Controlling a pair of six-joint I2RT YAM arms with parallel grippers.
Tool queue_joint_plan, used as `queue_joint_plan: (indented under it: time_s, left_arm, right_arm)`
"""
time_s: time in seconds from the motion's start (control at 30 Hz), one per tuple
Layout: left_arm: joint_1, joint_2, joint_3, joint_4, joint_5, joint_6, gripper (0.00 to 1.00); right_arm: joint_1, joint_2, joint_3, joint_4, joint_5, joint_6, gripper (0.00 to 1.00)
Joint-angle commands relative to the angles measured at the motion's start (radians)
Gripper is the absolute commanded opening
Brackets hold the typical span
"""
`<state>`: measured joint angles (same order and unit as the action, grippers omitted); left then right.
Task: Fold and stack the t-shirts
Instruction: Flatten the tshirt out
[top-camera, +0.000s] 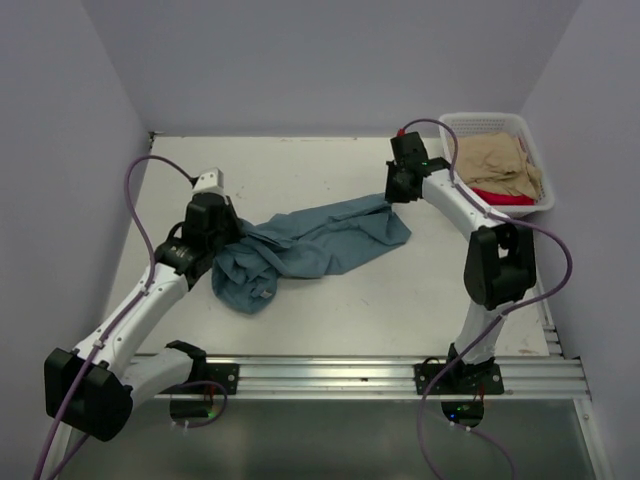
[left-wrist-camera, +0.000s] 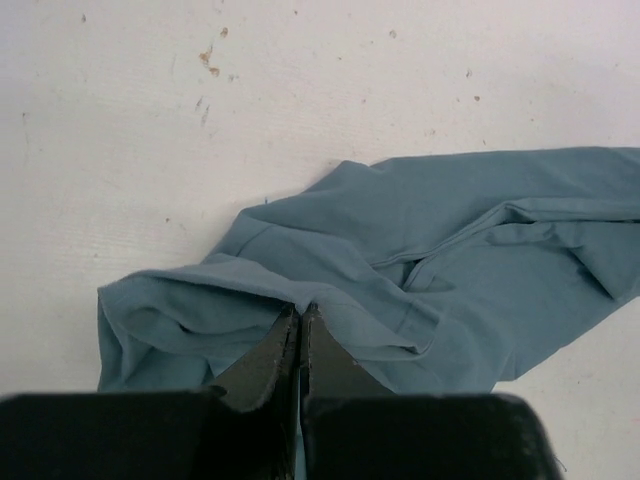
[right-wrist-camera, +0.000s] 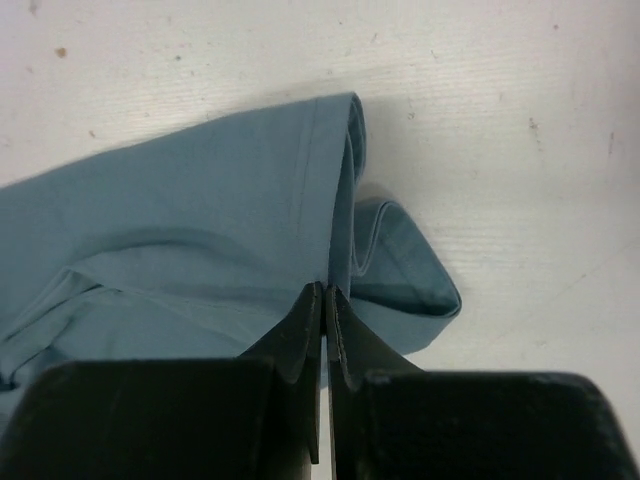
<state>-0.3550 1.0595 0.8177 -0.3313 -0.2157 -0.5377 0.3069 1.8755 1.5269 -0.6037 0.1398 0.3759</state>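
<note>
A dusty teal-blue t-shirt (top-camera: 310, 245) lies crumpled across the middle of the white table, stretched from lower left to upper right. My left gripper (top-camera: 222, 238) is at its left end, shut on a pinch of the teal fabric (left-wrist-camera: 330, 270); the black fingertips (left-wrist-camera: 300, 312) meet at a fold. My right gripper (top-camera: 393, 196) is at the shirt's upper right corner, shut on the hemmed edge (right-wrist-camera: 340, 180), with its fingertips (right-wrist-camera: 326, 290) closed together on the cloth. A tan t-shirt (top-camera: 497, 165) and a red t-shirt (top-camera: 503, 197) lie in the basket at the back right.
The white plastic mesh basket (top-camera: 460, 125) stands at the back right corner, close behind my right arm. Walls close in the table on the left, back and right. A metal rail (top-camera: 360, 378) with the arm bases runs along the near edge.
</note>
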Motion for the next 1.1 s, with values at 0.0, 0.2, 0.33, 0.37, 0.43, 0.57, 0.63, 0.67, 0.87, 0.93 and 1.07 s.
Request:
queue_joint_plan:
  time_s: [0.0,0.2,0.33,0.37,0.43,0.57,0.63,0.67,0.87,0.93,1.07]
  left_arm:
    - [-0.002,-0.043,0.102,0.023,-0.037,0.059,0.00]
    - [-0.002,-0.070,0.266,-0.015,-0.118,0.152,0.00]
    - [-0.002,-0.096,0.400,-0.034,-0.142,0.211,0.00]
    - [-0.002,-0.107,0.426,-0.041,-0.137,0.220,0.00]
    - [-0.002,-0.128,0.494,-0.041,-0.119,0.240,0.00]
    - [-0.002,-0.220,0.578,-0.015,-0.065,0.265,0.00]
    - [-0.002,-0.256,0.595,0.006,-0.015,0.286,0.00]
    - [-0.002,-0.285,0.616,0.008,0.001,0.291,0.00]
    - [0.007,-0.332,0.728,-0.026,0.153,0.352,0.00]
    - [0.031,-0.329,0.754,-0.046,0.210,0.389,0.00]
    - [0.076,-0.322,0.814,-0.065,0.324,0.423,0.00]
  right_arm:
    - [-0.005,-0.148,-0.014,0.054,0.018,-0.009,0.00]
    - [-0.003,-0.330,-0.030,0.056,0.023,-0.028,0.00]
    - [-0.003,-0.475,-0.039,0.056,0.023,-0.051,0.00]
    - [-0.003,-0.505,-0.046,0.059,0.023,-0.060,0.00]
    - [-0.003,-0.614,-0.060,0.070,0.020,-0.071,0.00]
    - [-0.002,-0.797,-0.096,0.085,0.014,-0.101,0.00]
    - [-0.002,-0.904,-0.119,0.102,0.001,-0.118,0.00]
    - [-0.002,-0.935,-0.125,0.110,-0.005,-0.121,0.00]
    - [-0.003,-1.121,-0.104,0.102,-0.051,-0.213,0.00]
    - [-0.002,-1.138,-0.087,0.079,-0.030,-0.258,0.00]
    - [-0.002,-1.130,-0.002,0.027,-0.008,-0.305,0.00]
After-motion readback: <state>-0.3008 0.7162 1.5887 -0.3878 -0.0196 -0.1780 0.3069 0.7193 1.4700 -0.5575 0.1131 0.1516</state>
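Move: Both hands already pinch the teal t-shirt. From the left hand the shirt's middle lies about 15 cm to the right, level fore and aft, some 8 cm below; its bunched part is straight back about 10 cm. From the right hand the shirt's middle is about 18 cm left, 9 cm back and 4 cm below, its loose flap 5 cm right and 7 cm back, and the white basket some 25 cm right and 11 cm ahead. Straight up and then increasingly back towards the bases, both hands sweep fast together, each rising some 40 cm while drawing apart sideways, the right by about 8 cm and the left by less. The right hand also comes back about 25 cm, the left about 15. Both wrists tip their fingers up by about 60 degrees, and the shut fingers keep their pinch on the shirt. ##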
